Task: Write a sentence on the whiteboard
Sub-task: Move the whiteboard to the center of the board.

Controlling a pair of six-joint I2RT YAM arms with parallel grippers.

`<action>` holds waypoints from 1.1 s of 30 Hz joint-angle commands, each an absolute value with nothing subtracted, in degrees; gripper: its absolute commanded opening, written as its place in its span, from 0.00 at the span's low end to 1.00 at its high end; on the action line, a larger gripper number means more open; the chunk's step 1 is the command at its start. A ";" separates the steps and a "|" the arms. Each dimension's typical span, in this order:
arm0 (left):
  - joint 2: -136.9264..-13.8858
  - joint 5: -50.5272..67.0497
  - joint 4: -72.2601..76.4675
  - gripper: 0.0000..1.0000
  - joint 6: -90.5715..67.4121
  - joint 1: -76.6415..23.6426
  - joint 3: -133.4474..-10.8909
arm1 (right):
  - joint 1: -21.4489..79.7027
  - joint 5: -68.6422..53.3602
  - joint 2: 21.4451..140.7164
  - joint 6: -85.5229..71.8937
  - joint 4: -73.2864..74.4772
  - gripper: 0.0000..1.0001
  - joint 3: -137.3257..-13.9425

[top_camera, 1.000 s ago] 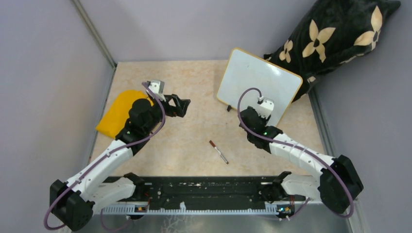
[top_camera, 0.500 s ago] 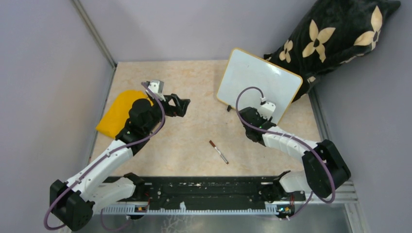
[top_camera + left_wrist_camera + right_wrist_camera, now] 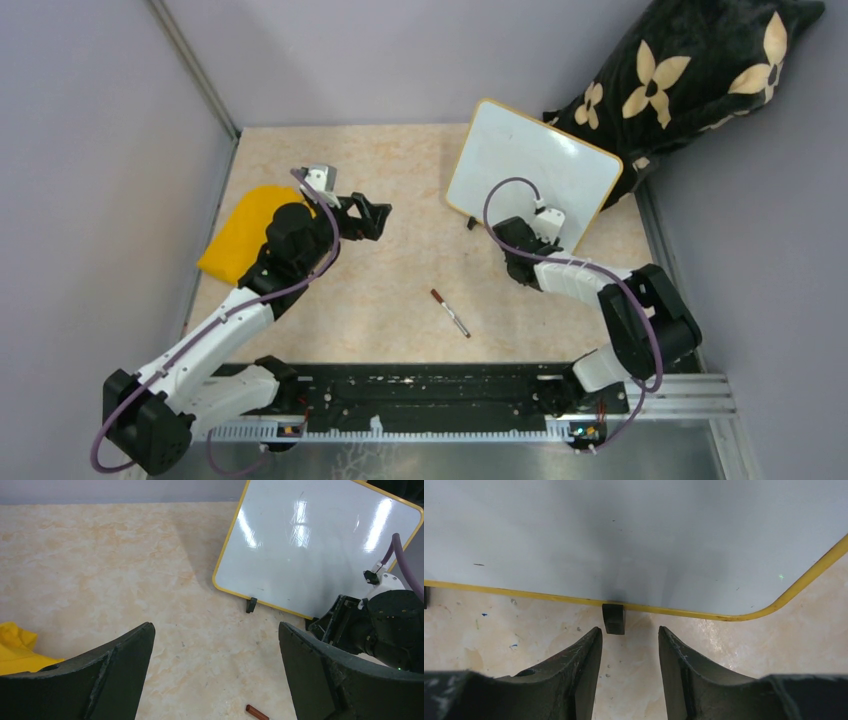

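The whiteboard (image 3: 530,170) leans tilted at the back right on small black feet. Its yellow-rimmed face (image 3: 320,545) is blank, and no sentence is in view on it. My right gripper (image 3: 541,238) sits low at the board's bottom edge. Its jaws (image 3: 629,628) stand partly open with nothing between them, and one black foot (image 3: 614,619) lies just ahead of the left fingertip. My left gripper (image 3: 381,219) hovers wide open and empty (image 3: 215,627) over the middle of the table. A reddish-brown marker (image 3: 450,313) lies flat on the table between the arms, its end (image 3: 256,712) in the left wrist view.
A yellow cloth (image 3: 245,230) lies at the left, beside my left arm. A black cushion with cream flowers (image 3: 690,80) props the board from behind. Grey walls close in the left, back and right. A black rail (image 3: 420,400) runs along the near edge.
My right arm's elbow has swung in to the left and its wrist has edged toward the board's bottom edge. The left arm, marker and board have not moved.
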State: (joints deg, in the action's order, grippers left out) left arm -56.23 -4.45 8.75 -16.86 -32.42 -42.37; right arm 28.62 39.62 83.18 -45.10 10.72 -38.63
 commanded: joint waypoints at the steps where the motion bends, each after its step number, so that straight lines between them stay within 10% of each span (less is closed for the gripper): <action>1: -56.65 -4.37 8.70 0.99 -17.14 -32.61 -42.72 | 27.35 39.71 84.41 -44.09 7.59 0.45 -40.64; 33: -58.15 -3.55 8.78 0.99 -17.71 -32.66 -42.80 | 27.30 39.04 87.98 -35.57 4.62 0.00 -40.81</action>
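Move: The right hand, fingers half open and pointing forward and down, has the black clip on the whiteboard's near edge about 2 cm ahead, level sideways and 1 cm below. The board's other clip stands roughly 12 cm to the left of that one and 4 cm farther out. The marker lies some 15 cm back and 18 cm left of the hand, 3 cm lower. From the left hand, the clip to grip is about 31 cm right, 4 cm ahead and 23 cm down. The right hand's two fingertips pinch the black clip on the whiteboard's near edge from both sides. To get there the hand eases forward about 1.5 cm and down about 1 cm, closing the fingers as it goes, then stays in place with the grip tightening on the clip. ##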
